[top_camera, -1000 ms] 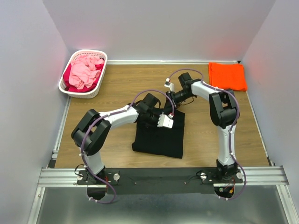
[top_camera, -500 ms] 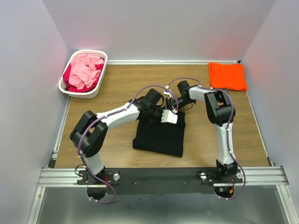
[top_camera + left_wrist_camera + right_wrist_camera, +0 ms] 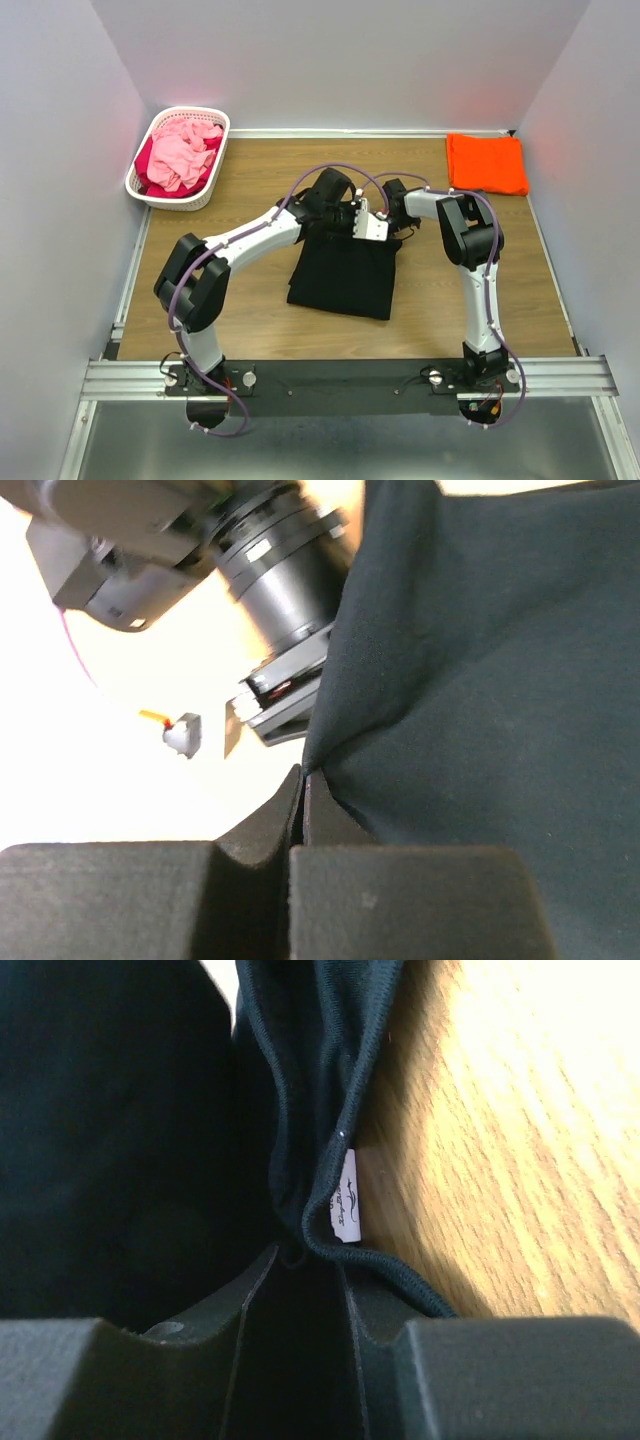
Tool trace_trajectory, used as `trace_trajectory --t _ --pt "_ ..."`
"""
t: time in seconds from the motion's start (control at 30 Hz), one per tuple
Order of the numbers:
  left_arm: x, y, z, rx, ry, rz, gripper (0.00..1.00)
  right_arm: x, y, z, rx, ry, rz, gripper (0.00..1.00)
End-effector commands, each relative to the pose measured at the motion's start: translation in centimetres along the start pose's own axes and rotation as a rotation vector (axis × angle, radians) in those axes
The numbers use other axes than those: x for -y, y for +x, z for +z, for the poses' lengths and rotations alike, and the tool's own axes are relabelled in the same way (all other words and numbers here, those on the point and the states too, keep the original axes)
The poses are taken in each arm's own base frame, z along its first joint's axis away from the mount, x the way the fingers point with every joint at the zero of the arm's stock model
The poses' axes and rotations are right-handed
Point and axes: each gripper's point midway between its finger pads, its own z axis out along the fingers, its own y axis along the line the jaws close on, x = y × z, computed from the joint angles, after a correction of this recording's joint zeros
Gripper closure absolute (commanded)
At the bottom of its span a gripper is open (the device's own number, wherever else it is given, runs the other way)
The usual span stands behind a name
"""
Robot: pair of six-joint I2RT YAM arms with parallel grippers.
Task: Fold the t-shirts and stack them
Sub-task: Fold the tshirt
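Observation:
The black t-shirt [image 3: 340, 280] lies partly folded at the table's middle. Both grippers meet at its far edge. My left gripper [image 3: 372, 228] is shut on a pinch of that black cloth [image 3: 470, 660], which runs down into the closed fingertips of the gripper [image 3: 303, 780]. Close to the right of it, my right gripper [image 3: 392, 214] holds bunched black cloth between its fingers [image 3: 305, 1255]. The collar seam and a white label [image 3: 345, 1210] lie just past the tips. The orange t-shirt [image 3: 487, 163] lies folded flat at the back right corner.
A white lattice basket [image 3: 178, 157] with pink and red clothes stands at the back left. The right arm's wrist [image 3: 270, 590] hangs close in front of the left gripper. Grey walls enclose the wooden table [image 3: 250, 180] on three sides.
My left gripper moved toward the far edge of the black t-shirt and shut on it. The right gripper shifted slightly toward me beside it. The shirt's far edge shifted back slightly.

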Motion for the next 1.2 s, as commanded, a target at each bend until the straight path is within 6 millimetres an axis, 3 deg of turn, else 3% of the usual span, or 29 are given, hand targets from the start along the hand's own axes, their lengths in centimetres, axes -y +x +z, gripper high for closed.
trace_trajectory --t 0.0,0.23,0.43,0.7,0.83,1.03,1.17 --pt "-3.1 1.7 0.6 -0.039 -0.091 0.027 1.0 3.3 1.9 0.6 -0.053 0.103 -0.018 0.64" --pt "-1.7 1.3 0.2 0.004 -0.087 0.04 1.0 1.6 -2.2 -1.4 -0.008 0.219 -0.14 0.63" --pt "-1.2 0.0 -1.8 0.054 -0.121 0.068 1.0 0.3 -5.8 -4.2 0.026 0.388 -0.285 0.61" --pt "0.7 -1.8 -2.4 0.09 -0.108 0.133 1.0 0.6 -8.6 -5.7 0.036 0.481 -0.36 0.61" --pt "1.0 -2.0 -2.3 0.093 -0.112 0.157 1.0 2.0 -8.5 -4.4 0.024 0.424 -0.328 0.63" --pt "0.1 -2.2 -2.2 0.092 -0.137 0.17 1.0 5.4 -5.4 -1.8 -0.041 0.336 -0.227 0.66" --pt "-0.5 -1.9 -1.6 0.079 -0.153 0.172 1.0 5.8 -3.3 -0.9 -0.072 0.287 -0.197 0.67"
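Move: The black t-shirt's crumpled neck edge with the white tag lies right by the right fingertips, about 2 cm ahead and 3 cm left, at their height. The raised shirt edge, pinched in the left gripper, is roughly 3 cm ahead of the right hand, 1 cm left and 11 cm up. The shirt's near edge lies some 15 cm back and 5 cm left. From the left hand, the tagged neck edge is about 1 cm back, 2 cm left and 11 cm below. Take the right gripper forward about 10 cm out along the table beside the raised cloth, lifting some 4 cm, then set it down at the shirt's far edge, easing back slightly; roll its forward side up some 20 degrees, fingers staying partly open. Keep the left gripper shut on the raised edge: dip it slightly forward, then draw it back and up a little. ##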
